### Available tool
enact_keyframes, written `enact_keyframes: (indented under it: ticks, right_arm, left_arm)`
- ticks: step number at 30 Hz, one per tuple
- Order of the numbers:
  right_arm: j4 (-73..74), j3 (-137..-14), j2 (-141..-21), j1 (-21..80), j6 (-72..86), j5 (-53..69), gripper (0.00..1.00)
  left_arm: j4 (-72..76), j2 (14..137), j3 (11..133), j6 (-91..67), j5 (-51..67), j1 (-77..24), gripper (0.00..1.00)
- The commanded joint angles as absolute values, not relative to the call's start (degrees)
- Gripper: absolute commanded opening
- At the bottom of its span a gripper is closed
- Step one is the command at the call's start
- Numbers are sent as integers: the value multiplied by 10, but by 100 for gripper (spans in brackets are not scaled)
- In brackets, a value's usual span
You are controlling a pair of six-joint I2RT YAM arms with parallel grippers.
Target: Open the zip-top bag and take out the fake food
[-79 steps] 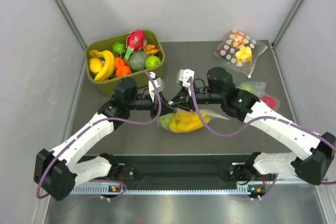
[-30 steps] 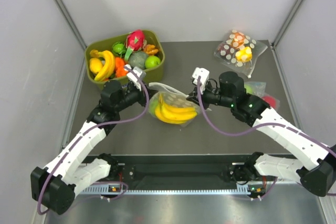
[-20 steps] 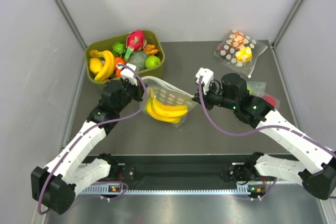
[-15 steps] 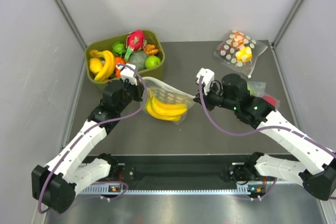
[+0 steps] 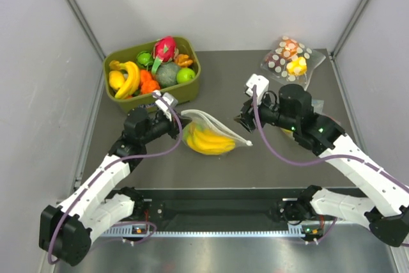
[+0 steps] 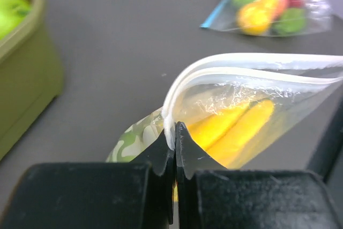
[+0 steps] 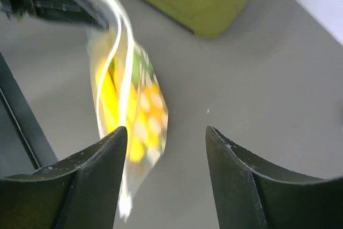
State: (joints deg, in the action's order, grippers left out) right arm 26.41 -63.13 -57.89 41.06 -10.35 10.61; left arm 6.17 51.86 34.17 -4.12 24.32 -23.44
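Note:
The zip-top bag [image 5: 214, 133], clear with white dots, hangs over the table's middle with its zip mouth parted. Inside it shows the fake food, a yellow banana bunch [image 5: 208, 142] and something green. My left gripper [image 5: 181, 127] is shut on the left end of the zip strip; in the left wrist view the left gripper [image 6: 175, 131] pinches the white strip, with the bag [image 6: 236, 95] and bananas [image 6: 230, 127] just beyond. My right gripper [image 5: 245, 121] stands open to the right of the bag, holding nothing. In the right wrist view the bag [image 7: 134, 105] hangs ahead of the open right gripper [image 7: 166, 130].
A green bin [image 5: 185, 94] full of toy fruit stands at the back left, close behind my left gripper. A second dotted bag [image 5: 291, 59] with orange and yellow pieces lies at the back right. A plain clear bag [image 6: 268, 14] of fruit lies partly under my right arm.
My right gripper has opened, let go of the bag's zip edge and drawn back to the right. The bag now hangs from the left gripper alone.

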Motion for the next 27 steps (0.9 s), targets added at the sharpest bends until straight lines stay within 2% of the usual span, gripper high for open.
enact_keyframes:
  ticks: [1, 11, 27]
  right_arm:
    - [222, -671, -597, 400, -108, 139, 60]
    - [204, -667, -652, 396, -103, 257, 59]
    - [193, -622, -689, 396, -103, 286, 57]
  left_arm:
    - [138, 509, 343, -26, 377, -236, 0]
    - [125, 501, 350, -25, 375, -237, 0]
    - [124, 496, 352, -27, 377, -239, 0]
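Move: The right hand hovers open beside the zip edge of the bag: the edge's middle is about 5 cm to its left, 1 cm back and 5 cm down, and its loose right end some 4 cm back, 2 cm right and 8 cm down. The bananas inside lie roughly 9 cm left, 2 back and 10 below. The left hand has the edge's left end pinched, with the bananas about 8 cm right, 3 back and 7 below, and the green bin 17 cm ahead and 10 left. The right hand brings its open fingers astride the bag's zip edge, one fingertip just reaching the rim: a short rise, then left about 5 cm and down to finish 4 cm lower, turning counter-clockwise and tipping down some 10 degrees. The left hand keeps its pinch and eases back and right about 3 cm, rising slightly with a small clockwise turn. ##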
